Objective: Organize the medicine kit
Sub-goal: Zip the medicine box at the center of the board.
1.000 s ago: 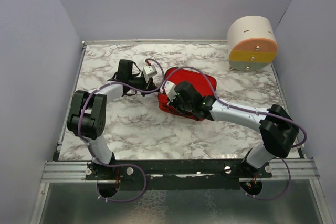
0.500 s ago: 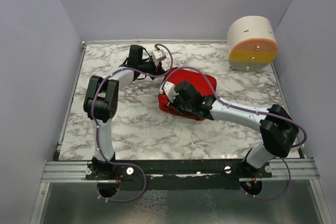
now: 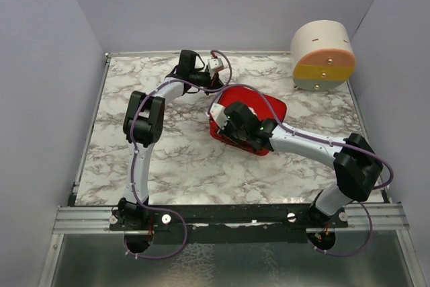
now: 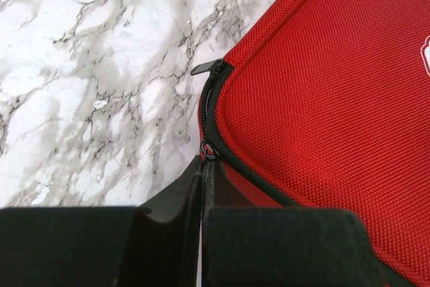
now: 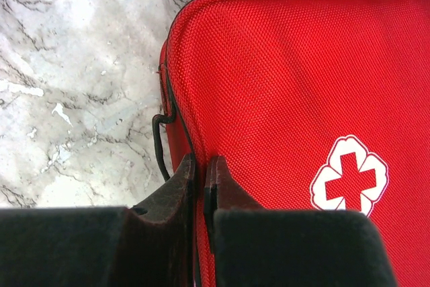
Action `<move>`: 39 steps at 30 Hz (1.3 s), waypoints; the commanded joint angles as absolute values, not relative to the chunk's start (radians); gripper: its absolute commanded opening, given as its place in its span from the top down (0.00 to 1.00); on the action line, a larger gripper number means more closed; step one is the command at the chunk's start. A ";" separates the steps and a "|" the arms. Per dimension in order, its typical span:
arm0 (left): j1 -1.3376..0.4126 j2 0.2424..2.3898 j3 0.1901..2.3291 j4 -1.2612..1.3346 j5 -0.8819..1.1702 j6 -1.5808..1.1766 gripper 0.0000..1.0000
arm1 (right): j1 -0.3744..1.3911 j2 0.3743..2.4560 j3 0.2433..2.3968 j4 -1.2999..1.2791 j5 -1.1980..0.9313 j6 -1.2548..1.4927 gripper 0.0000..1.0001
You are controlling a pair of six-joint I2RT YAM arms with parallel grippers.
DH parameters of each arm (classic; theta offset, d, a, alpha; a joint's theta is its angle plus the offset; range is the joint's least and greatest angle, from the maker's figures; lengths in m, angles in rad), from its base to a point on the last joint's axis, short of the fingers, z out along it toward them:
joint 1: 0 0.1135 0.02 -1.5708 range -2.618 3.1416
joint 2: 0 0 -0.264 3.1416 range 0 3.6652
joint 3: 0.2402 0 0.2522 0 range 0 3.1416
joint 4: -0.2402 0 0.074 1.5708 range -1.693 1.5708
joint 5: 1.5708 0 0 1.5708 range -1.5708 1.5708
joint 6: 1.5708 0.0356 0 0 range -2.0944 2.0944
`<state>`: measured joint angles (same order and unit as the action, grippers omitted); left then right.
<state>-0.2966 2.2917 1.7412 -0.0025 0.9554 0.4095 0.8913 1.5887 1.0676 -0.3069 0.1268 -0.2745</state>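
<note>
The medicine kit is a red zippered fabric case lying closed in the middle of the marble table, and it fills much of the left wrist view and the right wrist view. A red cross on a white badge marks its lid. At the case's far-left corner, my left gripper is shut on a small zipper pull. A second slider sits further along the zip. My right gripper is shut on the case's left rim, with red fabric between its jaws.
A round cream, orange, yellow and grey drawer container stands at the back right corner. A thin black cord loop hangs off the case's side. Grey walls close in the table on three sides.
My left arm has swung right and towards the back along the case's left edge, still pinching the zipper pull. The case has slid slightly right. The right gripper has kept its hold.
</note>
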 commanded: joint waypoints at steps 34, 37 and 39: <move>-0.204 1.619 1.039 -0.114 1.200 0.495 1.00 | 1.013 1.650 1.248 -0.444 0.126 0.196 0.39; -0.204 1.625 1.040 -0.113 1.210 0.480 1.00 | 1.035 1.697 1.250 -0.451 0.148 0.225 0.38; -0.202 1.629 1.040 -0.113 1.219 0.475 1.00 | 1.046 1.733 1.261 -0.470 0.172 0.240 0.37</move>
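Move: The zipper pull is already between the left fingers, at the medicine box's far-left corner; the second pull sits about 4 cm to the right and 1 cm ahead. The box's middle is some 14 cm back and 10 cm right of that hand, 3 cm lower. The right hand already grips the lid's near edge: the near-left corner is about 3 cm ahead and 7 cm left, the held pull roughly 23 cm ahead and 5 cm left. The zipper pull, kept pinched in the left fingers, is drawn back about 17 cm and some 8 cm left, swinging the medicine box's far-left corner round with it. The right hand lets go of the near edge, opens wide, lifts about 8 cm while going left, then eases back and down until its fingers straddle the box's left edge by the near-left corner. ##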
